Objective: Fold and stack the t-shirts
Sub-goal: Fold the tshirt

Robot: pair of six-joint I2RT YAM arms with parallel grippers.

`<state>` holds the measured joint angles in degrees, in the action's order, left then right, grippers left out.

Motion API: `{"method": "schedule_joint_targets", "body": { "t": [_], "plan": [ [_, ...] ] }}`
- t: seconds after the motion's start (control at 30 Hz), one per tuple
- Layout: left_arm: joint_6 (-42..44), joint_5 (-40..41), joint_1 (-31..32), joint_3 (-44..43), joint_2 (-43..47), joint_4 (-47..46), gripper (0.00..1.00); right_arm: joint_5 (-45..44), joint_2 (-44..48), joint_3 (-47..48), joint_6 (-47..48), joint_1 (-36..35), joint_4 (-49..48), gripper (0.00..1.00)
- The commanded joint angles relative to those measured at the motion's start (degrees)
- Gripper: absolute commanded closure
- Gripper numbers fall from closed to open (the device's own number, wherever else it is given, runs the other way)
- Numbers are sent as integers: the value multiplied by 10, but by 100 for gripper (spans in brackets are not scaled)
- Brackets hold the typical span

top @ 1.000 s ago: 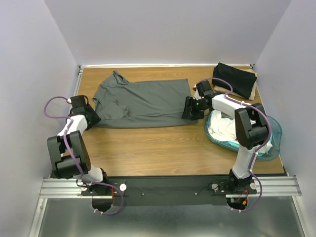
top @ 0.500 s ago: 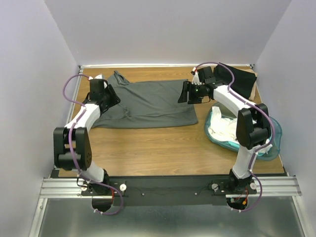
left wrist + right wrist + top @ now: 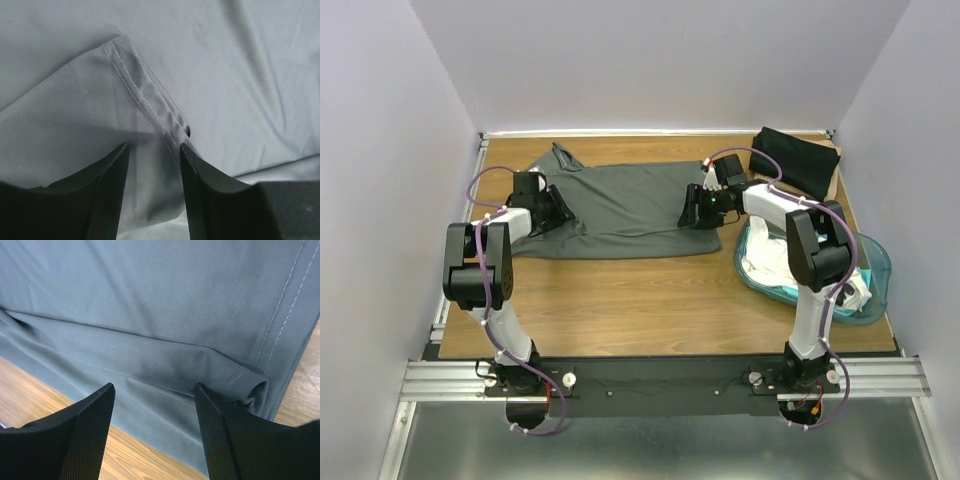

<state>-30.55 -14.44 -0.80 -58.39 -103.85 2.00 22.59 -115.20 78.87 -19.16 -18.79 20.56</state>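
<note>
A dark grey t-shirt lies spread flat across the back middle of the table. My left gripper hovers low over its left sleeve area, open, with the stitched sleeve hem and a soft rise of grey fabric between the fingers. At the shirt's right edge my right gripper is open, just above the bottom hem and a small rolled corner. A folded black t-shirt rests at the back right. White t-shirts are piled in the tub.
The translucent teal tub stands at the right edge, close to the right arm's elbow. Bare wooden table stretches in front of the grey shirt. Grey walls enclose the table on three sides.
The left arm swung from the table's left edge onto the shirt's left sleeve. The right gripper went back along the shirt's right edge, then came forward a little. Both stayed open.
</note>
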Motion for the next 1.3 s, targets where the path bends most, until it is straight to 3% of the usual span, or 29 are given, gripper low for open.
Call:
{"method": "schedule_joint_targets", "body": {
  "t": [0.0,0.37,0.8,1.0,1.27],
  "plan": [
    [5,-17,-3,21,-12,0,46,-5,3,-36,9,-4,-17,28],
    [-15,-4,-24,134,72,23,47,-5,80,-157,-38,-4,-13,28],
    [-44,32,-32,204,247,103,47,23,185,-254,-60,-4,9,28],
    [-34,57,-32,144,298,155,47,36,228,-210,-58,-5,34,28],
    [43,72,-33,-41,221,151,48,-82,185,-34,-44,-3,56,26]
  ]
}}
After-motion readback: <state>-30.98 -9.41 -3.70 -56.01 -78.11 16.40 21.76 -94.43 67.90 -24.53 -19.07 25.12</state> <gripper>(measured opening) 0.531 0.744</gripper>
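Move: Both hands are down at the t-shirt, its surface only about 1 cm below their fingertips. Its middle lies about 16 cm to the right and 3 cm ahead of the left hand, and some 21 cm to the left and 3 cm ahead of the right hand. The sleeve sticking out at the far side is about 20 cm ahead and 2 cm left of the left hand; the basket's middle is some 40 cm right and 16 cm back of the right hand, the black cloth roughly 34 cm right and 18 cm ahead of it. With parted fingers pressing down on the t-shirt, one hand towards each end, both arms drag it straight back towards the robot by about 11 cm, staying level the whole way, the right hand easing slightly right as it goes. Then both lift clear of the cloth and swing forward over it, the left rising about 12 cm and drifting a little left, the right rising some 8 cm, the fingers kept open throughout. ##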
